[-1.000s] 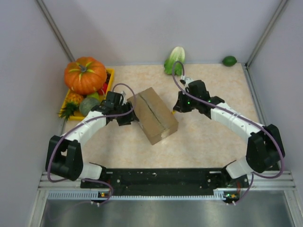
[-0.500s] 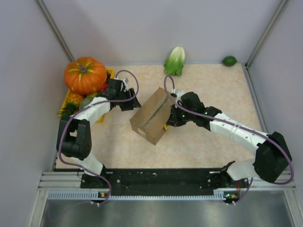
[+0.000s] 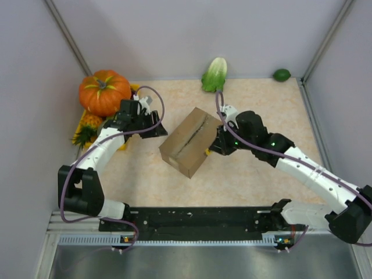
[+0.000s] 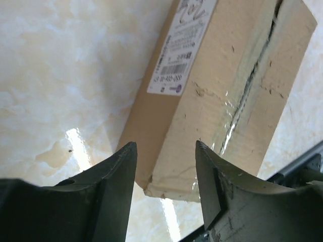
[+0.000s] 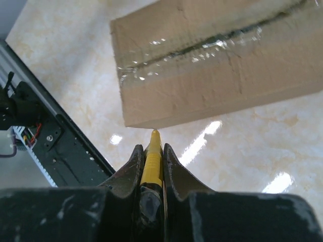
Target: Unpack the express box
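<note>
The express box, brown cardboard with a taped centre seam, lies closed and slantwise mid-table. In the left wrist view the box shows its white label on a side face. My left gripper is open and empty, just left of the box's far-left corner; its fingers frame that corner without touching. My right gripper is shut on a thin yellow tool at the box's right side. The tool's tip is in the air beside the box.
An orange pumpkin sits on a yellow tray with a pineapple and other fruit at the far left, close to my left arm. A green leafy vegetable and a lime lie at the back. Grey walls enclose the table.
The box has been swung round so its seam now runs the other diagonal. My right gripper rose beside the box with the tool. My left gripper drew back towards the pumpkin.
</note>
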Robot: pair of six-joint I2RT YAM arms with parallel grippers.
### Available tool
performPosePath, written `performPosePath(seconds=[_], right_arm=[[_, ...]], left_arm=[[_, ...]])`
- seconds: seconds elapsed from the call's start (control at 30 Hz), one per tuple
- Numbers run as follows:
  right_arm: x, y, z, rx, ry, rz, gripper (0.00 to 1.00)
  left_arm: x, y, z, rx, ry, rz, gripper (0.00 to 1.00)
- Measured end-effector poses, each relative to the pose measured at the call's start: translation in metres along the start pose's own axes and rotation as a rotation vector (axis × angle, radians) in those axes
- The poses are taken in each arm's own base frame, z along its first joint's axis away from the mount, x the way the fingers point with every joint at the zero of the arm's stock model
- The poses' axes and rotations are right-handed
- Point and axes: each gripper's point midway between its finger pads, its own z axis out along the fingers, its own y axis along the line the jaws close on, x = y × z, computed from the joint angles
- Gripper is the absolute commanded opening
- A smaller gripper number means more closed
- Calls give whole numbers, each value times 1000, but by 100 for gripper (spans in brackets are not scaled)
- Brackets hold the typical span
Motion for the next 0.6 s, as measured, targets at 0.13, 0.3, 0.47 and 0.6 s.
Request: performPosePath(seconds=[0.13, 0.3, 0.47, 0.6], right_arm=[[-12, 31, 0, -65, -56, -127, 0], [-19, 72, 15, -147, -141, -302, 0], [-28, 81, 34, -157, -274, -421, 0], [-35, 82, 56, -145, -318, -494, 0]], left_arm=[[24, -2, 1, 59, 66, -12, 48], [52, 0, 1, 79, 157, -38, 49], [60, 4, 0, 69, 196, -31, 52], [64, 7, 0, 63, 219, -24, 52]])
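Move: The express box lies aslant between the hands. Its near-left top corner is about 6 cm back from the empty left hand, level sideways and some 5 cm lower; the box's middle is 3 cm back, 10 cm right. The seam's near end lies about 14 cm left of the right hand, which holds the cutter, 3 cm back and 11 cm lower. The pumpkin stands some 15 cm ahead and 21 cm left of the left hand; the lettuce is about 27 cm straight ahead of the right. Over the box top, towards the near end of the taped seam, the right hand carries the still-gripped cutter about 10 cm left, first rising some 3 cm, then easing down slightly, while its fingers tip up roughly 30 degrees and turn counter-clockwise. The left hand draws back and down to the box's near-left corner, its fingers staying half open and coming astride the upper edge; whether fingers or blade touch can't be seen. ##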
